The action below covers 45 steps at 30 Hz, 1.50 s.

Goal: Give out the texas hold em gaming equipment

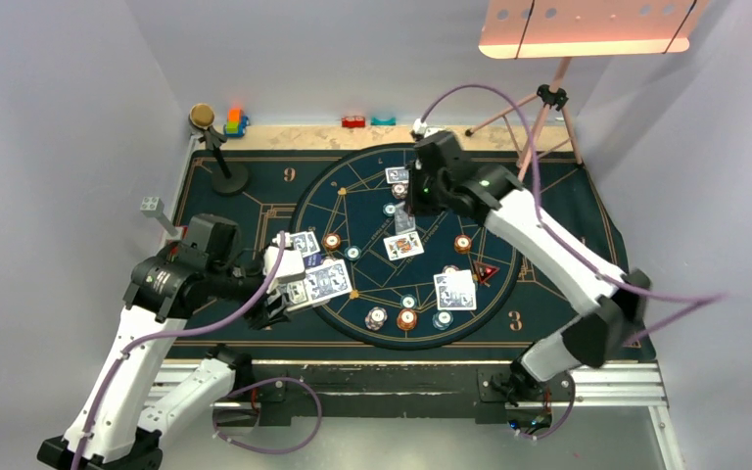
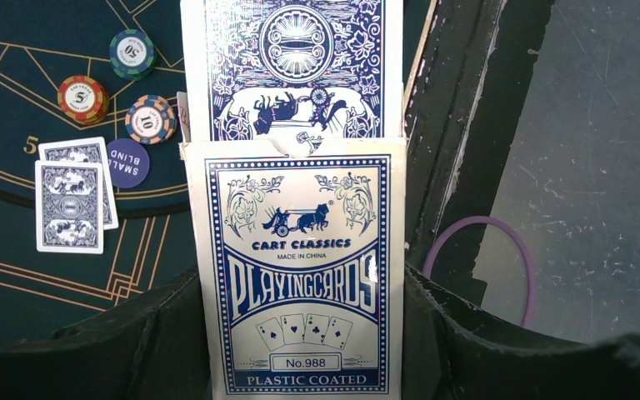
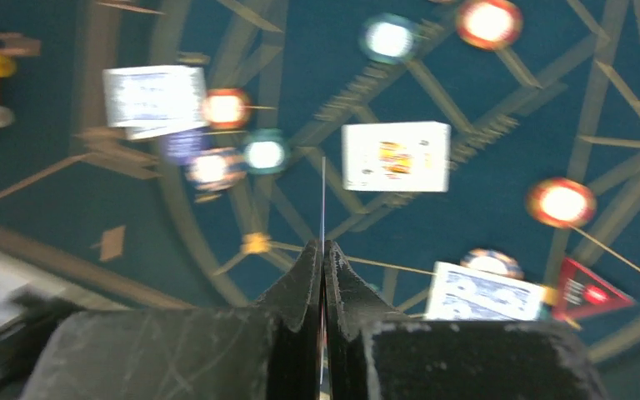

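Observation:
My left gripper (image 2: 300,283) is shut on a blue-white playing-card box (image 2: 300,250), with the deck (image 2: 293,67) sticking out of its top. In the top view this gripper (image 1: 289,284) holds the box (image 1: 325,282) over the round mat's left edge. My right gripper (image 3: 323,250) is shut on a single card (image 3: 323,200), seen edge-on. It hangs over the upper middle of the mat (image 1: 408,211). A face-up card (image 1: 403,245), face-down cards (image 1: 455,290) and scattered chips (image 1: 406,318) lie on the mat. In the left wrist view, two face-down cards (image 2: 71,204), three chips (image 2: 83,96) and a blue small-blind disc (image 2: 127,162) show.
Toy blocks (image 1: 235,121) (image 1: 354,121) stand along the back edge, beside a black stand (image 1: 217,147) with a gold top. A tripod (image 1: 548,108) rises at the back right. A red triangle marker (image 1: 488,273) lies on the round dark-blue mat (image 1: 352,186). The table's front rail (image 1: 401,382) runs behind both arm bases.

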Each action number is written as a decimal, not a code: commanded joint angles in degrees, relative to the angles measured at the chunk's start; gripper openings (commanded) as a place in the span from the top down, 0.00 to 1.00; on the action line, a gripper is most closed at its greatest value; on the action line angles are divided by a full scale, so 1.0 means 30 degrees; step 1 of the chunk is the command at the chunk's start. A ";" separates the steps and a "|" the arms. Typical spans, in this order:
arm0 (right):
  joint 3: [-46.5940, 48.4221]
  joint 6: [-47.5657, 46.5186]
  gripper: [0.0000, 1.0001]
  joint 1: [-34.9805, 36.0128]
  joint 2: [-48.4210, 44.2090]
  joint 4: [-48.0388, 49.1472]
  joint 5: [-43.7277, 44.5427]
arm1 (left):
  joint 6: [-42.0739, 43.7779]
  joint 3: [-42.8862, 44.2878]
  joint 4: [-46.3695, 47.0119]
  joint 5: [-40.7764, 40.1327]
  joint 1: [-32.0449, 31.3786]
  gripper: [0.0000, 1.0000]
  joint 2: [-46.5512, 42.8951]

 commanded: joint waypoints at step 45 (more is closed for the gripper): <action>0.3105 0.0403 0.60 0.3136 1.4197 -0.1627 1.0741 | -0.0070 0.0696 0.0030 0.0352 0.0129 1.00 0.0035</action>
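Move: The right hand, a playing card already pinched in its fingers, hangs about 26 cm above the felt; the face-up king lies some 6 cm farther ahead and about 1 cm to the right. Level with the king, the orange chips stand about 13 cm to its right. The blue-green chip is about 11 cm to the king's left and 2 cm nearer. For the left hand, the king is some 24 cm ahead, 26 cm right and 20 cm below. The pinched card comes down face up across the king's right end, and there the right fingers part and begin to let it go. The hand drops fast, then creeps, about 25 cm in all and some 6 cm forward, swinging out to the right and partly back left, while the wrist rolls some 55 degrees so the fingers point steeply down. ##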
